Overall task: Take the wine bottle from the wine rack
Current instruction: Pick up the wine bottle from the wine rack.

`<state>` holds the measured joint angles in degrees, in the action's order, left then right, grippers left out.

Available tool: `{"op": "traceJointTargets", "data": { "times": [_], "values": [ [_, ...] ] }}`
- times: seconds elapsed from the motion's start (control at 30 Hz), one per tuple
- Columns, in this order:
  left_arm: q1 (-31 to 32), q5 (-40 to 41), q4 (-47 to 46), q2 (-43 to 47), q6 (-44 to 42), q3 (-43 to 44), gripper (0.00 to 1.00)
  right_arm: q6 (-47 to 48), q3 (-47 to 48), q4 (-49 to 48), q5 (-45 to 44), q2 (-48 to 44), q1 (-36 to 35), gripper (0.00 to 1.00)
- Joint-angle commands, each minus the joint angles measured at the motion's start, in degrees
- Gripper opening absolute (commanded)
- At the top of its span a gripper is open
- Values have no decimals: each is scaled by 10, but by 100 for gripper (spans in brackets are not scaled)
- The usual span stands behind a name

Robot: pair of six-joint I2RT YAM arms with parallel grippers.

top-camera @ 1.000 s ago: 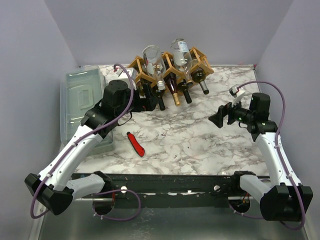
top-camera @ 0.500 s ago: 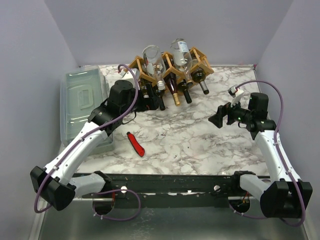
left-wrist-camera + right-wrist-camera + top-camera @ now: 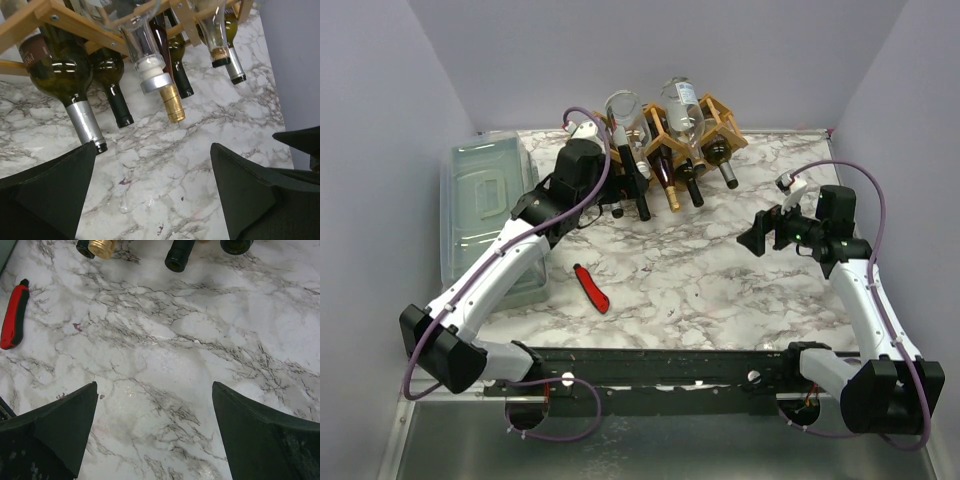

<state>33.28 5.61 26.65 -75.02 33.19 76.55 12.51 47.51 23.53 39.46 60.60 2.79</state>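
Observation:
The tan wooden wine rack (image 3: 720,118) stands at the back of the marble table, and several wine bottles lie in its cells with their necks pointing forward. My left gripper (image 3: 618,188) is open just in front of the rack's left end. In the left wrist view the rack's slats (image 3: 65,20) cross the top. Below them is a green bottle with a silver-foil neck (image 3: 82,117), whose tip lies beside my left finger (image 3: 55,190). A clear bottle (image 3: 147,65) and a gold-capped neck (image 3: 172,102) lie ahead of the empty left gripper (image 3: 152,146). My right gripper (image 3: 760,235) (image 3: 154,385) hangs open over bare marble.
A clear lidded plastic bin (image 3: 485,210) sits at the table's left edge. A red-handled tool (image 3: 591,288) (image 3: 14,315) lies on the marble near the front. Bottle mouths (image 3: 177,257) show at the top of the right wrist view. Grey walls enclose the table.
My left arm has moved slightly forward and to the right, staying by the rack's left bottles. Its jaws stay open. The right arm has barely shifted.

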Motion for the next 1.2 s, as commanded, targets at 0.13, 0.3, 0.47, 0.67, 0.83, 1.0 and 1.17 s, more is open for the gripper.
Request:
{"op": "traceJointTargets", "data": {
  "times": [0.13, 0.3, 0.47, 0.67, 0.83, 1.0, 1.17],
  "values": [
    [4, 99, 29, -56, -42, 87, 96, 8, 15, 12, -17, 3, -2, 100],
    [-13, 87, 24, -57, -63, 72, 95, 10, 15, 14, -15, 5, -2, 100],
    [-55, 9, 0, -49, -30, 27, 89, 11, 18, 15, -14, 11, -2, 100],
    [-83, -34, -61, -43, -10, -39, 87, 13, 17, 15, -16, 12, -2, 100],
    [-105, -56, -108, -50, -10, -74, 81, 13, 17, 14, -16, 12, -2, 100],
    [-115, -72, -125, -80, -10, -78, 78, 15, 15, 13, -19, 11, -2, 100],
    [-119, -84, -152, -101, -6, -84, 74, 16, 13, 12, -23, 10, -2, 100]
  ]
}}
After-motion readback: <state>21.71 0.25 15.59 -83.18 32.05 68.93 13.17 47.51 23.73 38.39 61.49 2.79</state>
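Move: The wine bottle's silver neck lies about 8 cm ahead of the left hand, 5 cm to its left and some 12 cm below. A black neck sits roughly 6 cm to the right of it and lower. The clear glass bottle's neck is about 8 cm ahead of the hand, 2 cm right and 7 cm below, and the gold neck 9 cm ahead, 9 cm right and 14 cm below. From the right hand the silver neck is some 34 cm left, 9 cm ahead and slightly lower. The left hand first eases forward about 3 cm, rising a little, then swings some 4 cm left and sinks about 9 cm from that high point, before a last short push forward towards the silver neck at the left end of the rack. On the way it turns about 5 degrees counter-clockwise while the fingers narrow from fully open to roughly three quarters, ending lined up on either side of the neck and slightly short of it, with no grip on the bottle yet. ##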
